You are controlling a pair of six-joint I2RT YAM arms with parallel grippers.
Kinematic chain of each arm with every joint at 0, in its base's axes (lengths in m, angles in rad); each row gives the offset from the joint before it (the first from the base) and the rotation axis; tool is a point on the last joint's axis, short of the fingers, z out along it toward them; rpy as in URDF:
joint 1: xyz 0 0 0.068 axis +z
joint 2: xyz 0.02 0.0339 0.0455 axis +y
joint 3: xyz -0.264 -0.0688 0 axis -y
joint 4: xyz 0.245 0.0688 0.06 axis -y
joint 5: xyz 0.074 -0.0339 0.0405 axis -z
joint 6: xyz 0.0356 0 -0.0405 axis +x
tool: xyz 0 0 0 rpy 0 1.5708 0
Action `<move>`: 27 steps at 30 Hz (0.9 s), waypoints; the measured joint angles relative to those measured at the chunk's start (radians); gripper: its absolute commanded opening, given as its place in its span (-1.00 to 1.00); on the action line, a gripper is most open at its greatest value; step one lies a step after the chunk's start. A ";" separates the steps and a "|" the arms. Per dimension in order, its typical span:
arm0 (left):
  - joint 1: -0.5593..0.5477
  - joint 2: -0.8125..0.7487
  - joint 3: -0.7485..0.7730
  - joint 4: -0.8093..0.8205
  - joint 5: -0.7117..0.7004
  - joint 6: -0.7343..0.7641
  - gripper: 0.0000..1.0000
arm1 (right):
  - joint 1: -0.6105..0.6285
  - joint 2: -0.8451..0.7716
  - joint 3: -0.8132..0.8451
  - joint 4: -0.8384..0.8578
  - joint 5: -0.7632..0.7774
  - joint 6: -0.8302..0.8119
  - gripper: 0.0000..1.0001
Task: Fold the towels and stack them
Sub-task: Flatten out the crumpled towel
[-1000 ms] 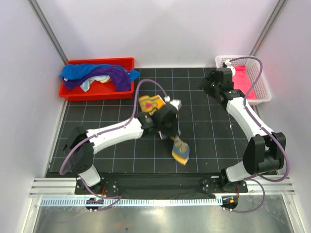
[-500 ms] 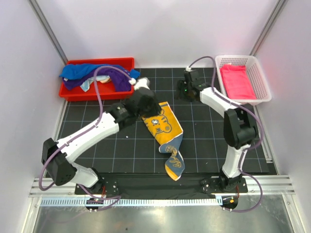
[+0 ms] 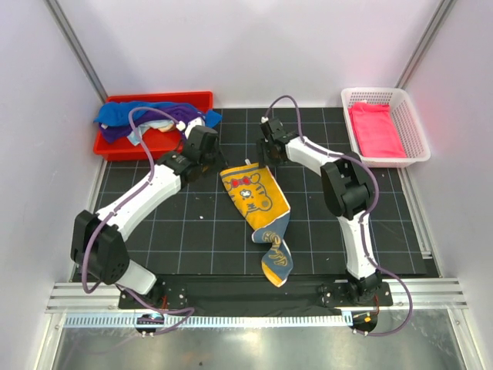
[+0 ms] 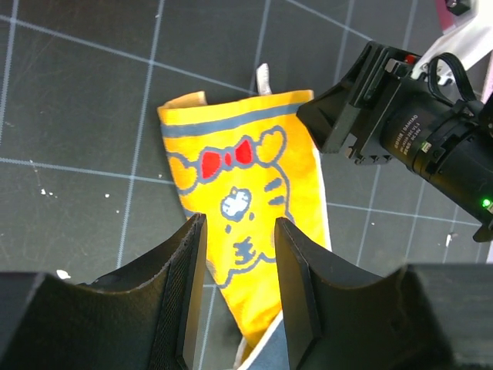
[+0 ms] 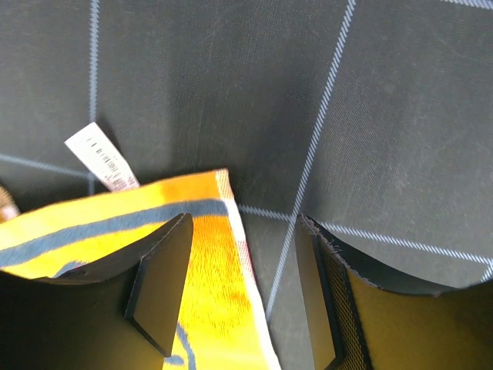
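Observation:
A yellow-orange towel (image 3: 253,194) with a cartoon face lies spread on the black grid mat. Its near end is twisted over and shows slate blue (image 3: 276,254). My left gripper (image 3: 209,159) hovers open at the towel's far left corner; in the left wrist view the towel (image 4: 239,166) shows between and beyond the open fingers (image 4: 189,262). My right gripper (image 3: 268,156) is open just over the far right corner. In the right wrist view that corner (image 5: 208,254) and its white label (image 5: 100,162) lie under the open gripper (image 5: 243,223). Neither gripper holds anything.
A red bin (image 3: 154,146) at the back left holds a bright blue towel (image 3: 115,114) and a purple towel (image 3: 166,116). A white mesh basket (image 3: 416,142) at the back right holds a folded hot pink towel (image 3: 375,127). White walls enclose the mat.
My left gripper has opened, let the yellow towel drop flat and drawn back to its far left corner. The right arm swung from the basket over to the towel's far right corner.

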 measured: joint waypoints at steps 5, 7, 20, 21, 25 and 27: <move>0.025 0.025 -0.013 0.017 0.026 -0.001 -0.14 | 0.019 0.047 0.056 -0.025 0.056 -0.017 0.07; 0.031 0.030 -0.019 0.027 0.034 -0.002 -0.13 | 0.024 0.055 0.065 -0.029 0.072 -0.021 0.01; 0.087 0.059 -0.024 0.065 0.059 -0.009 -0.08 | 0.039 0.064 0.088 -0.047 0.130 -0.025 -0.98; 0.091 0.066 -0.024 0.069 0.060 -0.010 -0.07 | 0.037 0.052 0.074 -0.051 0.143 -0.025 -0.98; 0.099 0.114 -0.010 0.082 0.079 -0.008 -0.04 | 0.024 -0.032 0.038 -0.113 0.199 -0.027 -0.98; 0.100 0.152 0.012 0.086 0.094 -0.001 -0.04 | 0.017 -0.094 0.038 -0.132 0.217 -0.028 -0.98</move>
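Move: The towel's far-right corner lies barely 1 cm ahead, left of and below the right hand; the care tag is some 4 cm to that hand's left and 1 cm ahead, the far-left corner about 11 cm left and 1 cm back. From the high left hand, the far-left corner is about 8 cm ahead, 2 cm left and 17 cm below, with the care tag 10 cm ahead and 4 cm right, equally low. Right pinches the far-right corner, lifts it about 5 cm and rightward; left sinks forward towards the far-left corner. ##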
